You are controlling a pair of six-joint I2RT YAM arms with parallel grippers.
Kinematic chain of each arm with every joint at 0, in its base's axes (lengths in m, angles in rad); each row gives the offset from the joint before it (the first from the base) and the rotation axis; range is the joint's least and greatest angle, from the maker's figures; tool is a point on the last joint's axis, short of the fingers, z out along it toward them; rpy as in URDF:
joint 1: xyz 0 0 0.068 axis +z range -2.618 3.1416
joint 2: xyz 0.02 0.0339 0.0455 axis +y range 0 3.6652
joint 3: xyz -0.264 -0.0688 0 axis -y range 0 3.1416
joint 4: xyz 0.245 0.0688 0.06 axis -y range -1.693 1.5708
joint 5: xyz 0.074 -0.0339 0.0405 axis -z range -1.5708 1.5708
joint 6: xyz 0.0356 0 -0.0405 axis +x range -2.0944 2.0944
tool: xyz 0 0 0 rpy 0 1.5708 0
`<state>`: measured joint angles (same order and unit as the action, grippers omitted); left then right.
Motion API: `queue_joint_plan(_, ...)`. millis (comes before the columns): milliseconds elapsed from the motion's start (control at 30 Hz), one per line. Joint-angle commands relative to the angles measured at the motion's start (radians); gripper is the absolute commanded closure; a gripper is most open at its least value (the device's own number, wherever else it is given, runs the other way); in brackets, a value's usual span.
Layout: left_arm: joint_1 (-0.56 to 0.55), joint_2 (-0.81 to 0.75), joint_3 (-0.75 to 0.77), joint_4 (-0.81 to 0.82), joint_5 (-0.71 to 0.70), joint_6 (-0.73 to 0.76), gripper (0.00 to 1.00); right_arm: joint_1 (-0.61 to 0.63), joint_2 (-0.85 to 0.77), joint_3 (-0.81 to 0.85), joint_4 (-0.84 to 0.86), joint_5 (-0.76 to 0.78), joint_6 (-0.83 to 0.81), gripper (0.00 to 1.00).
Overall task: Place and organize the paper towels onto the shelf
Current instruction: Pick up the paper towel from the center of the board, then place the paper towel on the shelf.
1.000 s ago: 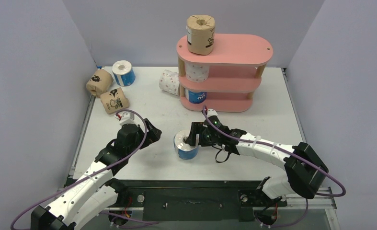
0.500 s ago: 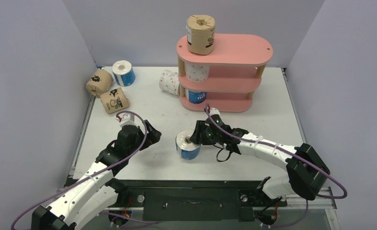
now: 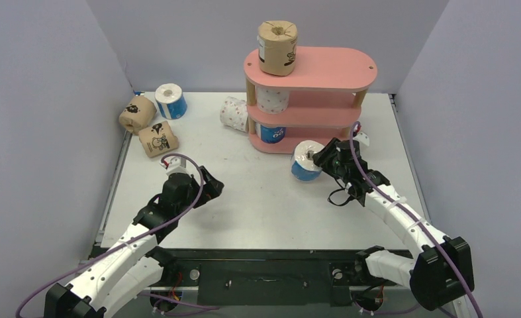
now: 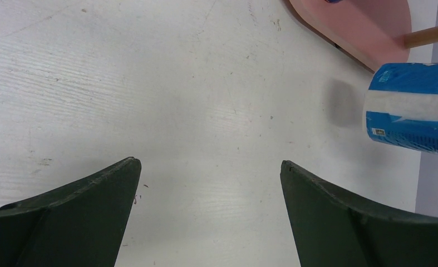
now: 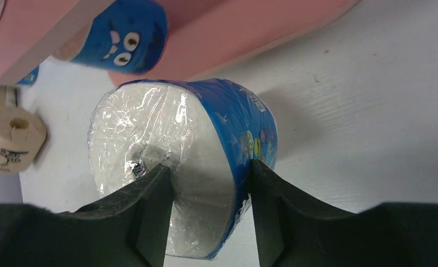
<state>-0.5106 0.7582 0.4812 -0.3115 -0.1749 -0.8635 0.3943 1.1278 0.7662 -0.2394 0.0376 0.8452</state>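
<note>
My right gripper [image 3: 320,159] is shut on a blue paper towel roll [image 3: 305,160], one finger on its white end by the core and the other on the blue wrap [image 5: 244,128]. The roll hangs tilted just in front of the pink shelf's [image 3: 324,69] bottom board. The shelf bears a brown roll [image 3: 277,48] on top, a white dotted roll [image 3: 272,99] in the middle and a blue roll [image 3: 271,134] at the bottom, all at its left end. My left gripper [image 3: 211,187] is open over bare table, nothing between its fingers [image 4: 88,206].
Another dotted roll [image 3: 233,113] lies on the table against the shelf's left side. A blue roll [image 3: 170,101] and two brown rolls [image 3: 137,113] [image 3: 158,138] sit at the back left, near the wall. Walls close in the table on three sides.
My right gripper closed on the blue roll at the table's middle and carried it right and back to the shelf's front. The left arm has not moved.
</note>
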Motion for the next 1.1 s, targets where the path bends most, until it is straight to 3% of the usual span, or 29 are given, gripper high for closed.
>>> queue_joint_plan(0,0.006,0.009,-0.002,0.060,0.023,-0.018,0.04,-0.040,-0.001,-0.008,0.086,0.094,0.110,0.68)
queue_joint_plan(433,0.007,-0.003,-0.009,0.074,0.048,-0.036,0.04,-0.084,0.142,0.059,0.183,0.239,0.242,0.72)
queue_joint_plan(1067,0.007,0.001,-0.017,0.076,0.049,-0.042,0.03,-0.114,0.329,0.193,0.231,0.218,0.261,0.73)
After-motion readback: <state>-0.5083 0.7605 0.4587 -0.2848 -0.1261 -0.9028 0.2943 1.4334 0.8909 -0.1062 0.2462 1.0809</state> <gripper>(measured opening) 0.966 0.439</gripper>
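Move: In the right hand's grip, the blue-wrapped paper towel is headed for the free spot on the shelf's bottom board, some 15 cm ahead, 3 cm right and 9 cm below. The shelved blue roll stands about 15 cm ahead and 13 cm left of the hand, 8 cm lower; the middle board is about level with the hand, 15 cm ahead and 3 cm left. From the left hand, that free spot lies roughly 23 cm ahead, 34 cm right, 6 cm below. Carrying the blue paper towel towards the lower opening of the shelf, the right hand heads forward about 9 cm, shifting some 4 cm right early on and sinking about 3 cm before easing up slightly. Meanwhile it turns some 25 degrees clockwise; the fingers keep their pinch on the roll's rim, one at the core. ##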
